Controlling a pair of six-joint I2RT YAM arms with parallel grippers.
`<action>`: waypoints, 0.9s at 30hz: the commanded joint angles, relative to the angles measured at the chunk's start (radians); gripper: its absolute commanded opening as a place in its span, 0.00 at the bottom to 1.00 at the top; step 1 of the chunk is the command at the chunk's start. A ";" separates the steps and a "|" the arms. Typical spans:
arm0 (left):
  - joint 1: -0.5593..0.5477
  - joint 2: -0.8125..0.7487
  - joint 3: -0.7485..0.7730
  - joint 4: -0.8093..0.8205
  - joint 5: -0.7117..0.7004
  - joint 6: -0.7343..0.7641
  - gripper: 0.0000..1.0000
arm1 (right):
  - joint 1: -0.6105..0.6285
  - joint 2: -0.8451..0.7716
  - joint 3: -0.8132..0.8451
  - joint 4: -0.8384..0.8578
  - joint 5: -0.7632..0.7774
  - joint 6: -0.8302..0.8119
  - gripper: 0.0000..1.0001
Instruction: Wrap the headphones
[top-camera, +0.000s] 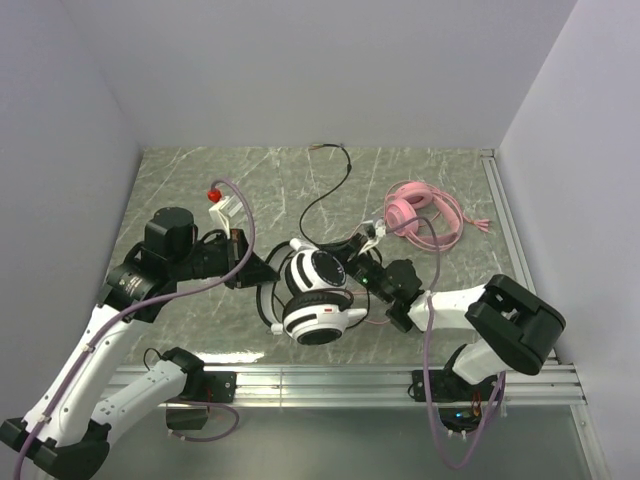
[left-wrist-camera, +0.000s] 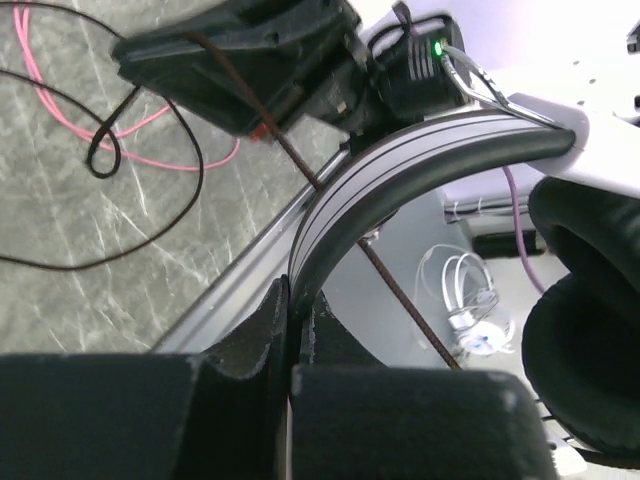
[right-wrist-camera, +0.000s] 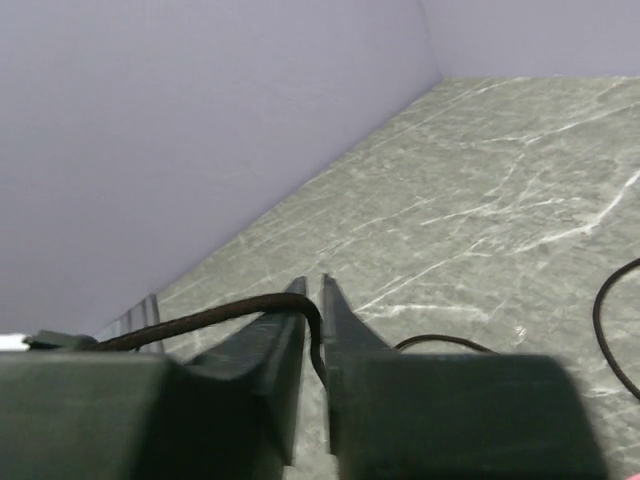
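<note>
The black and white headphones (top-camera: 315, 298) are held just above the table's near middle. My left gripper (top-camera: 262, 273) is shut on their headband (left-wrist-camera: 420, 160); the jaws (left-wrist-camera: 300, 295) pinch the band's edge, and a black ear pad (left-wrist-camera: 590, 340) sits at the right. Their black cable (top-camera: 318, 195) loops away over the table. My right gripper (top-camera: 355, 258) is just right of the headset, shut on that black cable (right-wrist-camera: 200, 320), which bends down between the jaws (right-wrist-camera: 312, 285). The pink headphones (top-camera: 420, 212) lie at the back right, apart from both grippers.
An aluminium rail (top-camera: 350, 378) runs along the near edge and another (top-camera: 505, 220) along the right side. Grey walls close in the left, back and right. A pink cable (left-wrist-camera: 150, 150) and a loop of black cable (left-wrist-camera: 100, 150) lie on the marble top.
</note>
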 joint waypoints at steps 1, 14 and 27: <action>-0.005 -0.035 -0.011 0.052 0.151 0.053 0.00 | -0.067 -0.022 0.010 0.102 -0.039 0.059 0.22; -0.013 -0.009 -0.021 0.049 0.096 0.018 0.00 | -0.078 0.000 0.056 0.087 0.025 0.008 0.35; -0.016 0.034 0.117 0.057 -0.132 -0.265 0.00 | 0.089 0.119 0.098 0.180 0.378 -0.222 0.46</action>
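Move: The left gripper already holds the white headphones by the headband, with the earcups about 9 cm to its right, 4 cm back and roughly level. From the right gripper, which has the black cable at its fingertips, those earcups lie some 14 cm back, 2 cm left and 9 cm higher. The held headband is about 12 cm left, 11 cm back and 9 cm up from it, and the pink headphones on the table are roughly 20 cm ahead, 26 cm right and 19 cm below. Ease the right gripper about 3 cm forward on the far side of the earcups, veering slightly right then back left with a small dip at the end, opening the fingers partway and turning some 10 degrees clockwise. Keep the left grip on the headband; dip slightly back, then swing forward and up, turning counter-clockwise to bring the earcups towards the right gripper. ##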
